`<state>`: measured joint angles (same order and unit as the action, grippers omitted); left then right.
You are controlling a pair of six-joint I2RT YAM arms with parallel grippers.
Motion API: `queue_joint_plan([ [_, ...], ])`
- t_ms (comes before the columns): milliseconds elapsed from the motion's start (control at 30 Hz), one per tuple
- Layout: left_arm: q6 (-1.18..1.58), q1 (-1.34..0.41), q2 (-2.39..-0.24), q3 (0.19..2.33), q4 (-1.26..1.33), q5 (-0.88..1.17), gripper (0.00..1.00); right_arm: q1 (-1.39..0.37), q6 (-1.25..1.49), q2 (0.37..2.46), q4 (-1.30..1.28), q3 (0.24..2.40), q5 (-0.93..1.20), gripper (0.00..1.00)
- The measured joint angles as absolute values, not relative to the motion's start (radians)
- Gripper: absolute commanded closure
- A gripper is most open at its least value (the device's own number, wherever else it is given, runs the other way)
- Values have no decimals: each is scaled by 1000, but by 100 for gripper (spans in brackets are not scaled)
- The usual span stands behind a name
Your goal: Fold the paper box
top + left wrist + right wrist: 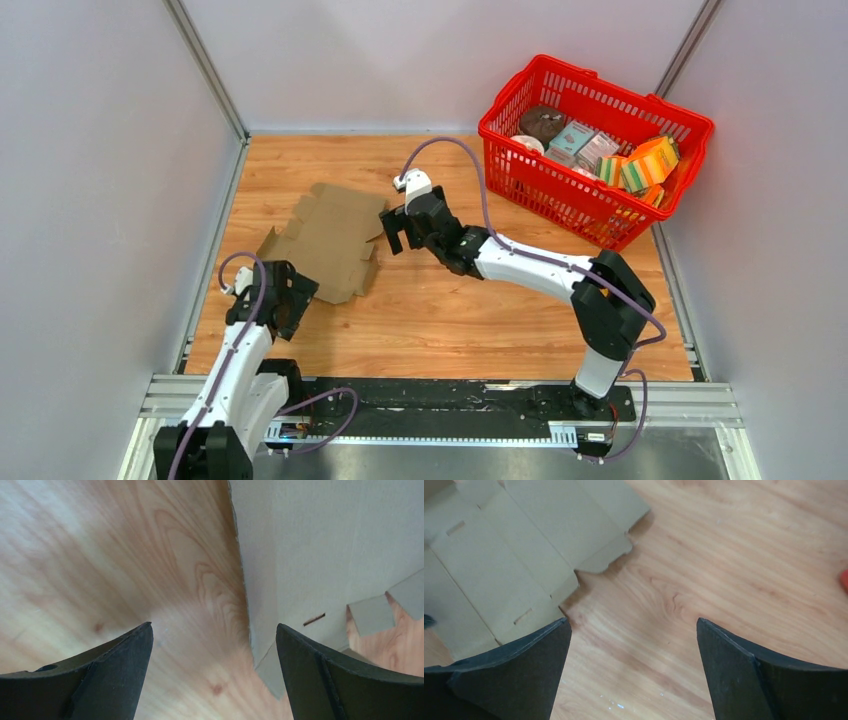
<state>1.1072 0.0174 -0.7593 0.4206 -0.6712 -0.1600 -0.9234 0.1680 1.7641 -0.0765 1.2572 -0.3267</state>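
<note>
The paper box [330, 238] is a flat brown die-cut sheet with notched flaps, lying on the wooden table left of centre. My left gripper [298, 292] is open at the sheet's near-left corner. In the left wrist view, its fingers [214, 630] straddle bare wood, and the sheet's edge [325, 545] runs just inside the right finger. My right gripper [400, 240] is open beside the sheet's right edge. In the right wrist view, the sheet [524, 545] lies at upper left, touching the left finger's side, and the gripper [633, 622] has only wood between its fingers.
A red basket [690, 130] with several colourful printed packages stands at the back right; a sliver of it [844, 580] shows in the right wrist view. Grey walls close in the table on the left, back and right.
</note>
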Motion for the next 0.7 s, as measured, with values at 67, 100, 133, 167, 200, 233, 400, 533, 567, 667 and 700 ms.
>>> queue_joint_plan([
  [67, 1154, 18, -788, 375, -584, -148, 4, -910, 166, 1731, -52, 1254, -321, 0],
  [100, 1181, 18, -799, 356, -532, -146, 6, -904, 164, 1712, -33, 1246, -316, 0],
  [133, 1201, 20, -802, 347, -481, -140, 7, -899, 162, 1695, -19, 1237, -311, 0],
  [167, 1221, 20, -812, 329, -411, -138, 10, -896, 160, 1671, 5, 1221, -304, 0],
  [200, 1240, 20, -826, 311, -360, -134, 14, -894, 159, 1665, 10, 1216, -304, 0],
  [233, 1260, 21, -841, 301, -314, -131, 16, -894, 158, 1658, 20, 1208, -302, 0],
  [400, 1308, 22, -923, 269, -124, -119, 40, -894, 148, 1649, 49, 1174, -294, 0],
  [533, 1308, 22, -951, 248, -71, -105, 69, -890, 144, 1649, 52, 1163, -294, 0],
  [567, 1303, 22, -949, 243, -68, -104, 83, -888, 141, 1649, 54, 1162, -294, 0],
  [667, 1278, 22, -925, 232, -67, -105, 97, -886, 137, 1649, 59, 1162, -294, 0],
  [700, 1266, 22, -909, 231, -72, -106, 99, -885, 135, 1649, 60, 1162, -295, 0],
])
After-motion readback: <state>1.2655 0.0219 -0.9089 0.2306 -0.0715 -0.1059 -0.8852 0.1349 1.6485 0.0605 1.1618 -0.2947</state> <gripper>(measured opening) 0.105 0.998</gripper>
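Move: About 6 cm ahead of the left hand, 1 cm to its right and a centimetre or so lower, is the near edge of the paper box, still unfolded. The box's middle lies some 16 cm ahead and 5 cm right, its raised left flap roughly 14 cm ahead and 7 cm left, the near right flap about 9 cm ahead and 10 cm right. From the right hand that near edge is some 18 cm left, 7 cm back and 10 cm down. Dipping slightly, the left hand slides forward about 7 cm to the near edge of the paper box, its fingers tipping some 15 degrees up towards forward, then eases back a touch as the wide-open fingers close almost fully and pinch the cardboard edge between their tips. The open right hand rises about 4 cm beside the box, touching nothing. ##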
